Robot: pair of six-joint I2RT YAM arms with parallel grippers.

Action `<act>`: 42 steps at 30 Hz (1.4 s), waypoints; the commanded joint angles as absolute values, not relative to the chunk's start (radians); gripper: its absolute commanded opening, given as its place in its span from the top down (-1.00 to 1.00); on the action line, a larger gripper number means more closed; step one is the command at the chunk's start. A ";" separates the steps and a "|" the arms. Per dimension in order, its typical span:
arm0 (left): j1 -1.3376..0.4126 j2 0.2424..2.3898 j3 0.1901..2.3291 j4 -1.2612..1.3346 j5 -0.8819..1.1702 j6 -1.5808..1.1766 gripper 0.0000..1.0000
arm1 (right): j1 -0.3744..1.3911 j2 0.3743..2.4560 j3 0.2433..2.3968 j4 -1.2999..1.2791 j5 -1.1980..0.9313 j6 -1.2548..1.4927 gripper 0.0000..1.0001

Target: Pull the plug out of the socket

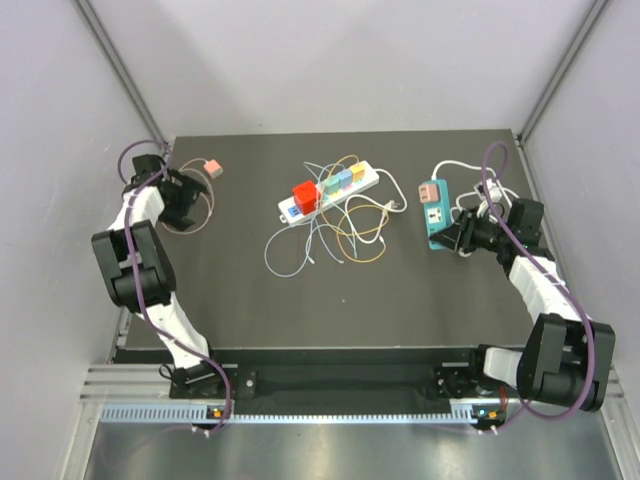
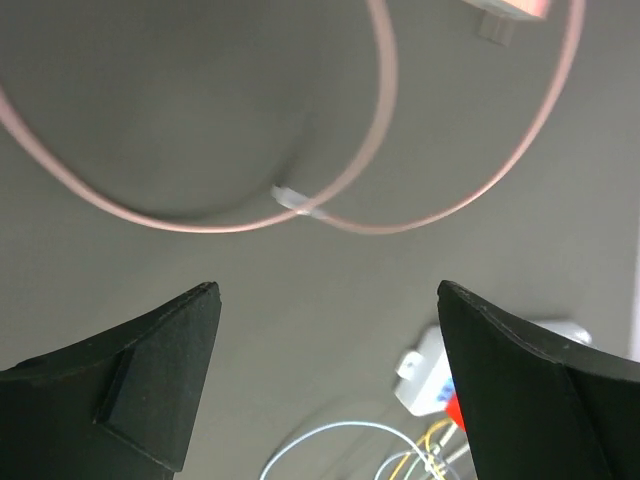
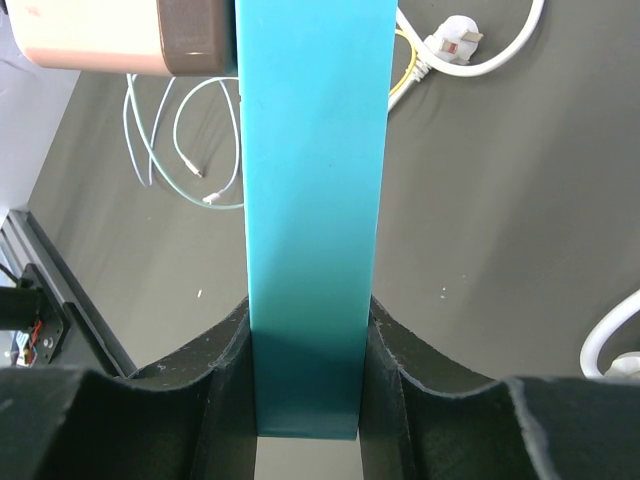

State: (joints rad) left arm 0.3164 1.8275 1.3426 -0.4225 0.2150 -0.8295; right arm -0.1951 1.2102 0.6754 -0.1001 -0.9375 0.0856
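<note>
A teal socket box (image 1: 434, 216) is held up over the right of the table, and my right gripper (image 1: 457, 238) is shut on its near end. In the right wrist view both jaws press the teal socket box (image 3: 310, 150), with a pink and brown plug (image 3: 100, 35) seated in its face. That plug (image 1: 429, 190) shows pink from above. Far left, a second pink plug (image 1: 211, 168) lies loose on the table with its pink cable (image 2: 380, 120) looped beneath my left gripper (image 1: 188, 200). The left gripper (image 2: 325, 295) is open and holds nothing.
A white power strip (image 1: 365, 181) with several coloured plugs, one of them red (image 1: 304, 194), sits mid-table over a tangle of thin cables (image 1: 330, 235). A white cable (image 3: 500, 50) curls behind the teal box. Grey walls close in on both sides.
</note>
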 commanded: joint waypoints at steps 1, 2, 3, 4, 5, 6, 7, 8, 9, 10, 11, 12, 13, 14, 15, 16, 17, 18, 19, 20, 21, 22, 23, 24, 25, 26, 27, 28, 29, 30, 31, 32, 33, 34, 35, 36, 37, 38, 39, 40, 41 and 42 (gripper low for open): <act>0.322 1.888 1.463 -0.684 0.080 -0.790 -0.89 | -0.207 1.166 0.732 -0.037 -0.986 0.058 1.00; 0.325 1.884 1.462 -0.686 0.074 -0.782 -0.89 | -0.206 1.164 0.733 -0.037 -0.986 0.058 1.00; 0.324 1.875 1.451 -0.680 0.066 -0.770 -0.90 | -0.206 1.164 0.732 -0.037 -0.988 0.060 1.00; 0.325 1.846 1.442 -0.672 0.061 -0.764 -0.90 | -0.207 1.166 0.733 -0.038 -0.989 0.060 1.00; 0.328 1.830 1.422 -0.667 0.048 -0.752 -0.91 | -0.207 1.166 0.732 -0.037 -0.989 0.058 1.00; 0.327 1.815 1.416 -0.661 0.046 -0.746 -0.92 | -0.207 1.166 0.733 -0.037 -0.991 0.061 1.00; 0.327 1.783 1.407 -0.644 0.051 -0.735 -0.93 | -0.207 1.166 0.730 -0.038 -0.991 0.061 1.00; 0.327 1.764 1.385 -0.629 0.067 -0.724 -0.93 | -0.207 1.164 0.732 -0.037 -0.989 0.060 1.00; 0.327 1.747 1.370 -0.609 0.113 -0.703 -0.93 | -0.207 1.166 0.733 -0.035 -0.991 0.061 1.00; 0.328 1.706 1.352 -0.557 0.153 -0.692 -0.93 | -0.207 1.167 0.733 -0.037 -0.991 0.060 1.00; 0.328 1.686 1.303 -0.522 0.197 -0.677 -0.92 | -0.207 1.167 0.732 -0.035 -0.992 0.060 1.00; 0.328 1.662 1.274 -0.487 0.246 -0.649 -0.90 | -0.207 1.167 0.732 -0.035 -0.992 0.057 1.00; 0.327 1.620 1.244 -0.448 0.355 -0.640 -0.90 | -0.207 1.169 0.732 -0.037 -0.992 0.058 1.00; 0.327 1.599 1.177 -0.367 0.412 -0.631 -0.88 | -0.207 1.167 0.732 -0.037 -0.994 0.058 1.00; 0.325 1.580 1.140 -0.315 0.482 -0.614 -0.87 | -0.207 1.167 0.733 -0.040 -0.994 0.054 1.00; 0.324 1.541 1.103 -0.269 0.582 -0.612 -0.86 | -0.207 1.167 0.735 -0.041 -0.994 0.052 1.00; 0.312 1.522 1.041 -0.196 0.628 -0.614 -0.86 | -0.206 1.167 0.733 -0.043 -0.993 0.051 1.00; 0.304 1.505 1.014 -0.166 0.659 -0.606 -0.86 | -0.206 1.167 0.735 -0.043 -0.994 0.045 1.00; 0.278 1.476 0.971 -0.146 0.708 -0.603 -0.86 | -0.206 1.167 0.735 -0.048 -0.994 0.041 1.00; 0.258 1.461 0.951 -0.123 0.731 -0.598 -0.86 | -0.203 1.170 0.735 -0.048 -0.993 0.040 1.00; 0.238 1.448 0.934 -0.080 0.753 -0.586 -0.86 | -0.199 1.173 0.738 -0.052 -0.992 0.029 1.00; 0.191 1.425 0.921 -0.065 0.774 -0.581 -0.85 | -0.199 1.173 0.739 -0.063 -0.988 0.023 1.00; 0.166 1.416 0.904 -0.057 0.793 -0.580 -0.86 | -0.193 1.173 0.742 -0.070 -0.986 0.012 1.00; 0.140 1.405 0.897 -0.029 0.807 -0.574 -0.86 | -0.189 1.172 0.749 -0.077 -0.982 0.005 1.00; 0.114 1.382 0.891 -0.015 0.814 -0.575 -0.86 | -0.183 1.170 0.749 -0.093 -0.976 -0.030 1.00; 0.059 1.370 0.879 -0.008 0.819 -0.590 -0.86 | -0.173 1.164 0.752 -0.103 -0.962 -0.044 1.00; 0.031 1.355 0.873 0.035 0.822 -0.603 -0.86 | -0.169 1.161 0.756 -0.109 -0.956 -0.066 1.00; -0.029 1.329 0.867 0.087 0.825 -0.615 -0.86 | -0.163 1.158 0.758 -0.121 -0.947 -0.077 1.00; -0.056 1.316 0.861 0.110 0.821 -0.629 -0.86 | -0.152 1.151 0.758 -0.126 -0.942 -0.084 1.00; -0.083 1.304 0.859 0.129 0.799 -0.653 -0.86 | -0.144 1.149 0.758 -0.130 -0.937 -0.101 1.00; -0.141 1.283 0.853 0.176 0.784 -0.664 -0.87 | -0.138 1.146 0.761 -0.136 -0.931 -0.107 1.00; -0.170 1.276 0.853 0.196 0.767 -0.675 -0.87 | -0.124 1.146 0.759 -0.140 -0.930 -0.113 1.00; -0.202 1.272 0.853 0.212 0.723 -0.698 -0.87 | -0.117 1.144 0.759 -0.141 -0.928 -0.121 1.00; -0.263 1.273 0.854 0.234 0.697 -0.707 -0.88 | -0.111 1.144 0.761 -0.144 -0.927 -0.124 1.00; -0.294 1.278 0.862 0.262 0.672 -0.719 -0.88 | -0.098 1.149 0.761 -0.146 -0.930 -0.129 1.00; -0.326 1.285 0.868 0.276 0.642 -0.741 -0.89 | -0.094 1.152 0.764 -0.149 -0.930 -0.136 1.00; -0.386 1.311 0.882 0.293 0.600 -0.752 -0.90 | -0.086 1.155 0.767 -0.156 -0.930 -0.143 1.00; -0.414 1.327 0.890 0.329 0.575 -0.771 -0.93 | -0.075 1.158 0.769 -0.161 -0.928 -0.147 1.00; -0.443 1.362 0.899 0.345 0.554 -0.778 -0.93 | -0.069 1.161 0.772 -0.167 -0.927 -0.156 1.00; -0.493 1.380 0.923 0.359 0.516 -0.782 -0.94 | -0.058 1.163 0.770 -0.167 -0.927 -0.160 1.00; -0.517 1.403 0.936 0.388 0.497 -0.784 -0.94 | -0.054 1.164 0.772 -0.169 -0.925 -0.166 1.00; -0.538 1.445 0.949 0.403 0.482 -0.784 -0.94 | -0.049 1.163 0.772 -0.173 -0.925 -0.170 1.00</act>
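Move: The pink plug still in the teal socket lies about 56 cm to the left hand's right, 8 cm back and some 13 cm higher. The loose pink plug rests about 13 cm ahead of the left hand and 4 cm right, 8 cm below; the red block is some 29 cm right, 7 cm ahead, 6 cm below. From the right hand, gripping the socket's lower end, the plugged one is about 7 cm ahead, 2 cm left, 9 cm up. Backing off and dipping slightly above the loose pink cable, the left hand then rises and sweeps about 37 cm right, drawing back some 15 cm, towards the plug in the held socket. Its wrist swings some 65 degrees clockwise and the fingers tip up, staying wide open. Late on, the right hand, still pinching the socket, carries it about 3 cm left with a slight counter-clockwise turn. ##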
